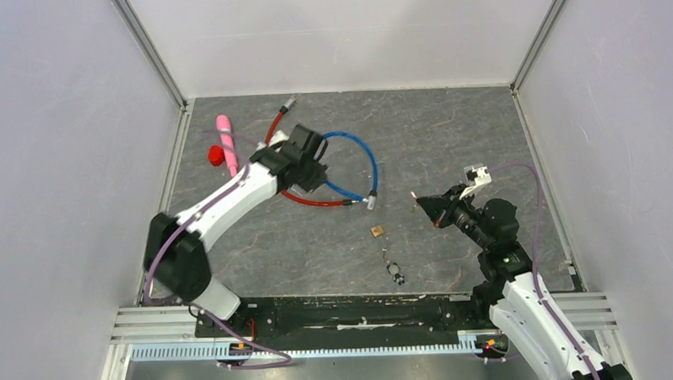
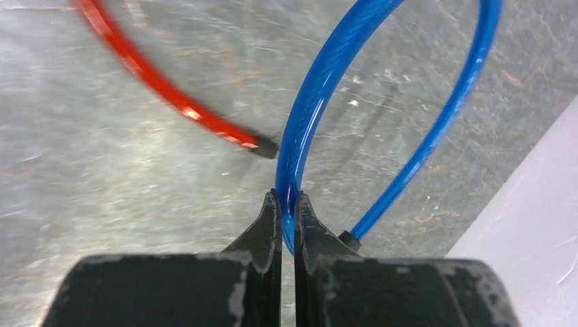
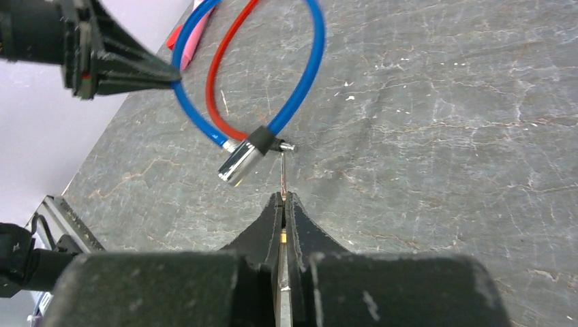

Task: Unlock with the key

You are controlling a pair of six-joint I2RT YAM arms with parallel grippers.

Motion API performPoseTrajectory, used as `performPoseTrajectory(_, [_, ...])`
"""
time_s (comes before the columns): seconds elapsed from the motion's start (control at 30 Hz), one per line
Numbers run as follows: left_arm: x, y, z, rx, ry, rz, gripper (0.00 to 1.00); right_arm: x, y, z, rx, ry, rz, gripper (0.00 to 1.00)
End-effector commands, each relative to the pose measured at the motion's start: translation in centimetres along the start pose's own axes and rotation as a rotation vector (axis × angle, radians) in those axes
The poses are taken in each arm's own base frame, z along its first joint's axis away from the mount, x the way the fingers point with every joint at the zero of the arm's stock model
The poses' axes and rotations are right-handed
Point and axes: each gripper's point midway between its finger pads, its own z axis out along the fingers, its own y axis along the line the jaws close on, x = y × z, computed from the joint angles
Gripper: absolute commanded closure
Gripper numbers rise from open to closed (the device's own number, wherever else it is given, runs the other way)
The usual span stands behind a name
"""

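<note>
A blue cable lock (image 1: pixel 361 155) hangs looped above the grey table, its silver barrel (image 3: pixel 240 161) and black end cap (image 3: pixel 262 139) facing my right arm. My left gripper (image 2: pixel 287 199) is shut on the blue cable (image 2: pixel 320 88) at the loop's left side. My right gripper (image 3: pixel 283 197) is shut on a thin key (image 3: pixel 282 174). The blade sticks out forward, its tip still several centimetres short of the black end cap. In the top view, the right gripper (image 1: pixel 421 204) sits a little to the right of the barrel (image 1: pixel 370 202). A red cable (image 1: pixel 308 199) crosses under the blue loop.
A small brass piece (image 1: pixel 377 231) and a key ring (image 1: pixel 395 272) lie on the table in front of the lock. A pink object (image 1: pixel 226 136) and a red one (image 1: pixel 216 155) rest near the left wall. White walls close the table on three sides.
</note>
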Motion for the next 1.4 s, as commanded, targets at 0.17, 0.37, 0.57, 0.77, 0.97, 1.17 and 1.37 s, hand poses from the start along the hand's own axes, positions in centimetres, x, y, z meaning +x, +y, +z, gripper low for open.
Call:
performPoseTrajectory(0.17, [-2.8, 10.5, -4.0, 0.002, -0.232, -0.297, 0.96, -1.4, 3.3, 0.6, -0.147, -0.019, -0.014, 1.00])
performPoseTrajectory(0.37, [-2.2, 16.8, -3.8, -0.006, -0.290, -0.448, 0.93, -0.3, 4.6, 0.9, -0.196, 0.019, -0.002, 1.00])
performPoseTrajectory(0.57, [-0.6, 19.7, -2.4, -0.089, -0.253, -0.358, 0.72, 1.2, 5.5, 1.2, -0.216, 0.070, 0.000, 1.00])
performPoseTrajectory(0.77, [0.9, 21.0, -2.5, -0.145, -0.179, -0.184, 0.42, 2.0, 6.2, 1.5, -0.226, 0.097, 0.000, 1.00])
performPoseTrajectory(0.97, [0.6, 18.6, -4.5, -0.114, -0.117, 0.123, 0.34, 3.0, 6.7, 1.8, -0.237, 0.133, 0.002, 1.00])
performPoseTrajectory(1.17, [2.9, 13.1, -3.7, -0.011, 0.115, 0.503, 0.30, 3.9, 7.3, 2.1, -0.255, 0.159, 0.007, 1.00])
performPoseTrajectory(1.37, [4.9, 11.2, -0.6, -0.037, 0.282, 0.637, 0.30, 3.9, 7.4, 2.0, -0.250, 0.158, 0.003, 1.00])
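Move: The left hand, some 14 cm over the table, pinches the side of the blue cable lock's loop. The clear table it is taken to lies about 13 cm back, 14 cm left and 14 cm below; the blue lock's cylinder hangs roughly 11 cm right and 4 cm back, the red cable end lies 6 cm right and 1 cm back, and the padlock 12 cm right and 8 cm back. The right hand, already holding the key, has that cylinder about 11 cm left, 5 cm ahead and 9 cm lower. Swing the left gripper left and back with the blue loop, about 20 cm, sinking some 9 cm, then open wide to let go; lift slightly and come back right and forward over the loop, nearer its cylinder, turning the wrist clockwise nearly 50 degrees. Meanwhile bring the right gripper about 8 cm left, somewhat back and down, turning counter-clockwise and keeping its grip on the key. ##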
